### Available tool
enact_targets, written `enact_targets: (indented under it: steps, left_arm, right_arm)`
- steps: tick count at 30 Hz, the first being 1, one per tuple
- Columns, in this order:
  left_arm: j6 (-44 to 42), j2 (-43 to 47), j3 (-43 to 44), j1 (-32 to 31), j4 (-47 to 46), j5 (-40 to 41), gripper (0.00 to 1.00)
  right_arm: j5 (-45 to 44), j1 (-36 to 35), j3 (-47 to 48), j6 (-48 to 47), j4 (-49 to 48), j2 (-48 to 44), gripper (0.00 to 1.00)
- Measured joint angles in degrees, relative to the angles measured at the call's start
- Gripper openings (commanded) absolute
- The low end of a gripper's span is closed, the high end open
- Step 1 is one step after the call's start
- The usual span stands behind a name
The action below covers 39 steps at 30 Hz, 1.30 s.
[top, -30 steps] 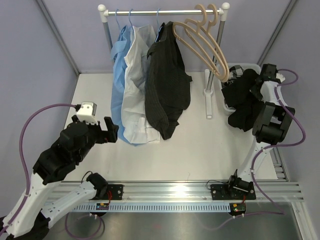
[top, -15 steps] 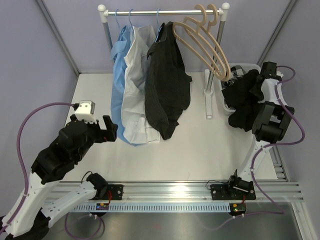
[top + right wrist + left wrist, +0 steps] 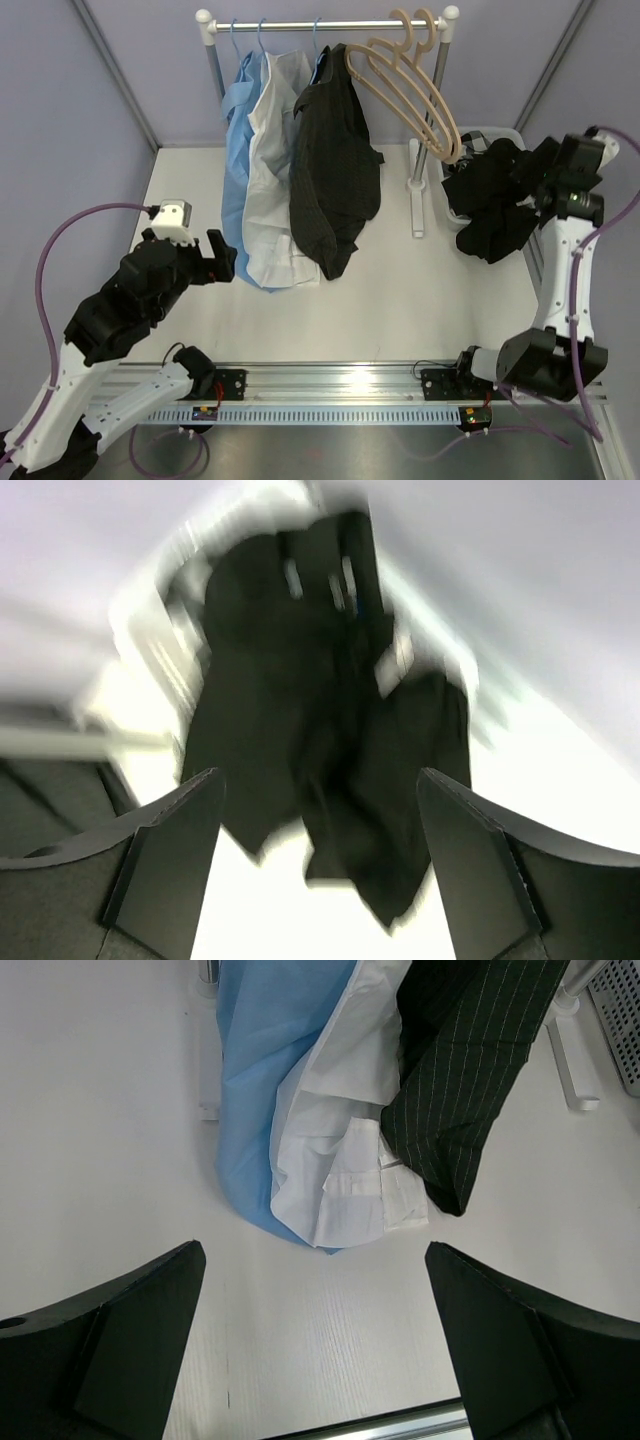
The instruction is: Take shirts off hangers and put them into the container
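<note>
A black shirt lies bunched in the white container at the right, part of it draped over the near rim onto the table. My right gripper hovers open just right of it, holding nothing; its blurred wrist view shows the black shirt beyond the open gripper. Two bare wooden hangers hang on the rod. Light blue, white and dark grey pinstriped shirts hang on blue hangers. My left gripper is open beside their hems.
The rack's right post stands on a white foot between the hanging shirts and the container. In the left wrist view the open gripper faces the shirt hems over bare table. Purple walls close in on both sides.
My right gripper opened and let go of the black shirt, and the arm swung up and out to the right. The shirt stayed in the container. The left arm barely moved.
</note>
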<state>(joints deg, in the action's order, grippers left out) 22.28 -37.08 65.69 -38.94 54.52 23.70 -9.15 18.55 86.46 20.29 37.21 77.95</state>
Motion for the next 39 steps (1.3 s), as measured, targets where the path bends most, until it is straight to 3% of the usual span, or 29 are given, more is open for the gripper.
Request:
enact_targets:
  steps: [5,10,14,15,17,18,19,23,29,33,39]
  left_arm:
    - [-1.2,-0.2,2.0,0.0,0.0,0.0,0.99]
    - [-2.2,-0.5,3.8,0.0,-0.2,0.0,0.99]
    - [-2.6,-1.3,3.9,0.0,-0.1,-0.3,0.99]
    - [-2.6,-1.5,3.9,0.0,-0.1,-0.3,0.99]
    - [-2.7,-1.7,3.9,0.0,-0.1,-0.4,0.99]
    - [-2.8,-1.7,3.9,0.0,-0.1,-0.5,0.99]
    - [-2.8,-1.6,3.9,0.0,-0.1,-0.5,0.99]
    - [-2.8,-0.5,3.9,0.0,-0.1,-0.3,0.99]
    - [-2.7,0.5,3.8,0.0,-0.1,0.2,0.99]
    - [-2.5,0.5,3.8,0.0,-0.1,0.4,0.99]
    - [-1.4,0.2,3.8,0.0,-0.1,0.5,0.99]
  right_arm:
    - [5.9,0.0,-18.0,1.7,0.4,-6.4,0.84]
    - [10.2,-0.1,-29.2,3.5,1.2,-5.9,0.72]
    - [11.9,-0.2,-30.8,4.9,-0.9,-4.8,0.44]
    - [12.2,-0.2,-30.8,5.2,-2.1,-4.0,0.31]
    - [12.5,-0.2,-30.4,5.4,-3.4,-2.4,0.15]
    - [12.7,-0.2,-29.9,5.6,-3.5,-1.8,0.03]
    - [12.7,-0.2,-29.2,5.6,-3.5,-1.4,0.0]
    - [12.6,-0.2,-22.8,5.3,-2.3,-1.2,0.0]
    - [12.3,-0.2,-3.7,4.7,-1.8,2.7,0.0]
    - [12.5,-0.2,6.7,5.0,-3.9,10.8,0.0]
    - [14.1,-0.4,13.8,5.6,-6.8,27.7,0.0]
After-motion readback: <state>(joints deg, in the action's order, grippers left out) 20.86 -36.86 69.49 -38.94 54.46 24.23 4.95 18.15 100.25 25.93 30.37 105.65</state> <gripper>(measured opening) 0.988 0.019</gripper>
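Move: The black shirt's part hanging over the container's near edge lies about 6 cm back, 6 cm left and 20 cm below the open right hand. The container's middle is some 11 cm ahead, 6 cm left and 25 cm down; the rack's right foot lies about 7 cm ahead, 27 cm left and 30 cm down. From the left hand, that overhang is roughly 65 cm right, 12 cm ahead and 18 cm lower. Right hand sinks some 19 cm, pinches the black shirt's overhang, lifts it, then carries it forward and down. ##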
